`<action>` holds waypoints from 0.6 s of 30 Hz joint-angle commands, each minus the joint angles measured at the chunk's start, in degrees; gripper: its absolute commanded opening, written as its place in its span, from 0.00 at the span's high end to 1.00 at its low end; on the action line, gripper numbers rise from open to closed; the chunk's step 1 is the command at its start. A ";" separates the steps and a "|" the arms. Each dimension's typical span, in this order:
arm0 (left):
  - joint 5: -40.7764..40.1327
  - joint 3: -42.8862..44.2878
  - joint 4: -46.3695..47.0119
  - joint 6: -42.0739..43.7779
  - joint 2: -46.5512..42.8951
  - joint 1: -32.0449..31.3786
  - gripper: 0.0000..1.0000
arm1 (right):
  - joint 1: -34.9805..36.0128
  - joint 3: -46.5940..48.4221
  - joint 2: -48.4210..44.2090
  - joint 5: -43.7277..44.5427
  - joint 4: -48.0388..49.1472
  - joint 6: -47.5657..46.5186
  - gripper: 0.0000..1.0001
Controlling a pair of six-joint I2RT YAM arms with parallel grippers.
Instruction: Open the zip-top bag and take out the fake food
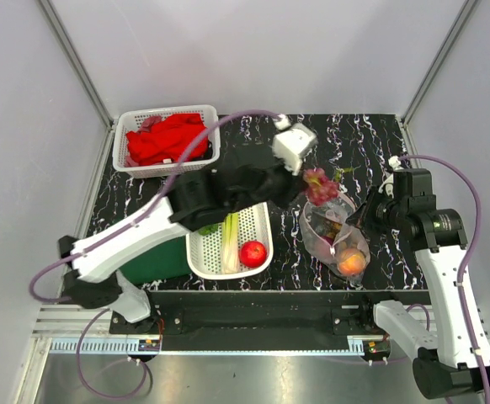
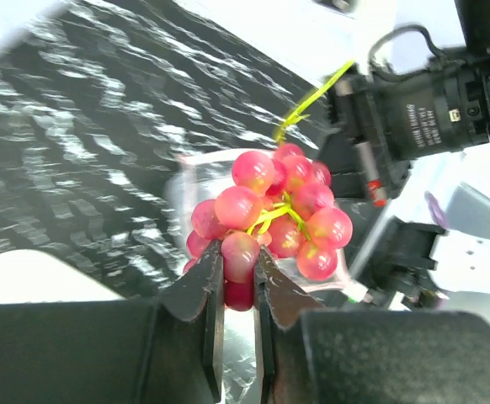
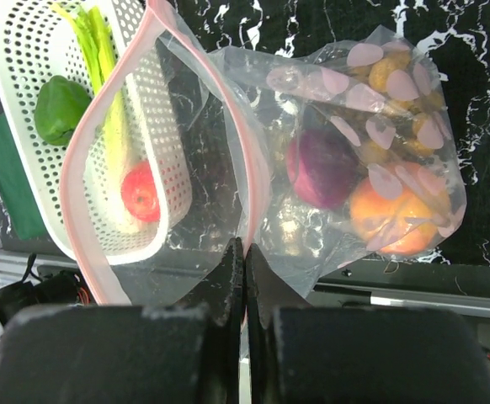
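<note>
The clear zip-top bag [image 1: 325, 229] lies right of centre with its pink zip mouth [image 3: 258, 160] pulled open. My right gripper [image 3: 245, 249] is shut on the bag's zip edge. Inside the bag are a purple onion [image 3: 321, 168], an orange peach [image 3: 392, 220] and a yellow-brown berry bunch [image 3: 396, 77]. My left gripper [image 2: 238, 263] is shut on a low grape of the purple-red grapes [image 2: 270, 210], which hang just above the bag's mouth [image 1: 319, 185]. A red apple [image 1: 252, 252], a leek [image 1: 231, 240] and a green pepper [image 3: 60, 109] lie in a white tray [image 1: 262, 223].
A white perforated basket [image 1: 127, 164] with a red cloth [image 1: 167, 139] stands at the back left. A green block [image 1: 157, 259] sits under the left arm beside the tray. The bag lies close to the table's front edge [image 1: 312, 289].
</note>
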 commanded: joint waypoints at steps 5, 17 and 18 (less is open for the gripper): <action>-19.19 -17.13 0.51 -1.03 -15.39 6.13 0.97 | 0.02 5.05 1.64 1.52 2.37 -0.54 1.00; -8.47 -35.95 10.35 -9.65 -9.88 21.89 1.00 | 0.02 6.55 1.64 -0.15 0.96 -0.55 1.00; -8.56 -35.69 10.52 -9.39 -8.12 21.98 1.00 | 0.11 6.55 1.64 -0.06 0.87 -0.55 1.00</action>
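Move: The white basket, where the grapes are headed, has its middle about 17 cm to the left of the left hand, 7 cm ahead and 35 cm below. In it, the green pepper is 22 cm left and 7 cm ahead of that hand, the red fruit 10 cm left and 1 cm back. The bag stands some 10 cm right, 2 cm ahead and 30 cm below. From the right hand the basket is about 31 cm left, 7 cm ahead and 20 cm below. The grapes, already out of the bag and still pinched in the left fingers, are swept quickly some 18 cm left from above the bag towards the basket, rising slightly at first, then swinging about 10 cm forward and sinking steeply as the wrist turns counter-clockwise by roughly 35 degrees. The right hand keeps its pinch on the bag's rim while easing a little up and forward. ##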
